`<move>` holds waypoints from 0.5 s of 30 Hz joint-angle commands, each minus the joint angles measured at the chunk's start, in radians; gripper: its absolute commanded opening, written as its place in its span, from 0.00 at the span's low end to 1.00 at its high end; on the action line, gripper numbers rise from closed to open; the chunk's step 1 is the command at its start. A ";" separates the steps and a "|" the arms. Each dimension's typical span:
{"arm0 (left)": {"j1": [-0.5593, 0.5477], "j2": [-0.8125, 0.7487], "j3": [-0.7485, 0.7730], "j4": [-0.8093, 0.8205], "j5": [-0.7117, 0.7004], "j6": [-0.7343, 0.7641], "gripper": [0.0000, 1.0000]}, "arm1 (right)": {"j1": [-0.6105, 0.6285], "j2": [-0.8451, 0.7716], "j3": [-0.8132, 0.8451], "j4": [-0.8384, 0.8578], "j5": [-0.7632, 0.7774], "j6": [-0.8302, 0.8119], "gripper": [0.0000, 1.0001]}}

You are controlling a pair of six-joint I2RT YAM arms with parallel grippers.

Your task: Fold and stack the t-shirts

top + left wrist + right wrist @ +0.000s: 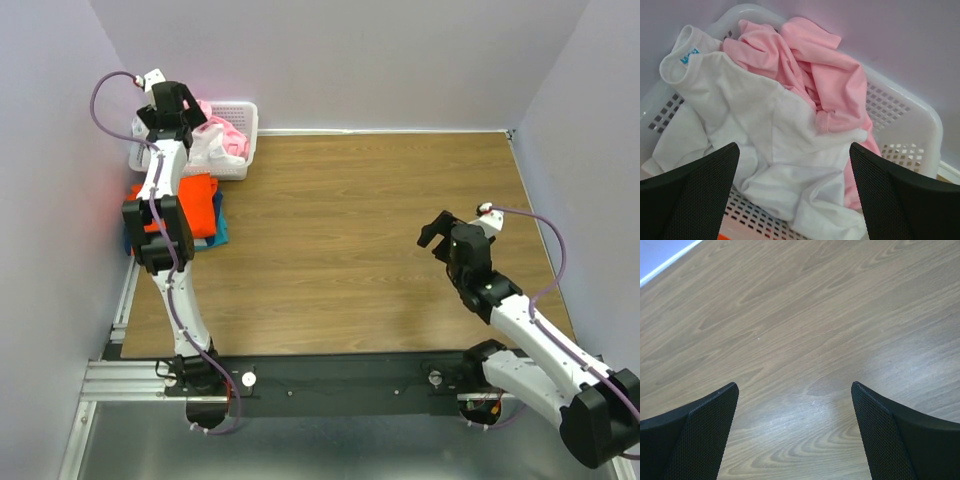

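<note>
A white t-shirt [755, 135] and a pink t-shirt [825, 85] lie crumpled in the white lattice basket [905, 115] at the table's back left [240, 125]. My left gripper [794, 170] hangs open just above the white shirt, holding nothing. It shows over the basket in the top view [175, 105]. A folded orange t-shirt [200, 205] lies on a teal t-shirt [220, 232] in front of the basket, partly hidden by my left arm. My right gripper [795, 405] is open and empty over bare wood at the right [435, 232].
The wooden table [370, 230] is walled in by pale purple panels at the back and both sides. A metal rail runs along the near edge under the arm bases.
</note>
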 commanded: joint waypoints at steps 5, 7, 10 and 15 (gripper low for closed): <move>0.035 0.222 0.278 -0.084 0.088 0.077 0.98 | -0.002 0.081 0.044 0.015 0.056 -0.016 1.00; 0.041 0.237 0.268 -0.053 0.109 0.072 0.98 | -0.003 0.101 0.053 0.015 0.062 -0.020 1.00; 0.049 0.259 0.255 -0.004 0.138 0.064 0.99 | -0.002 0.140 0.064 0.015 0.056 -0.023 1.00; 0.053 0.312 0.270 0.004 0.135 0.077 0.98 | -0.002 0.165 0.070 0.015 0.062 -0.028 1.00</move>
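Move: The white t-shirt lies in the basket about 13 cm below the left hand, some 3 cm ahead and 1 cm to its left. The pink t-shirt beside it is roughly 10 cm ahead, 4 cm to the right and 12 cm below the left hand; the folded orange t-shirt is some 22 cm back, 4 cm left and 18 cm down. From the right hand, the white t-shirt lies about 34 cm ahead, 76 cm left and 6 cm lower. Lower the open left gripper about 6 cm into the basket's space, towards the white and pink t-shirts, while reaching some 5 cm forward; do most of the reaching early, then sink more steeply. Turn it slightly clockwise and keep the jaws wide, not yet closing on cloth. Ease the empty right gripper down a little over the bare table, tipping it slightly downward. ##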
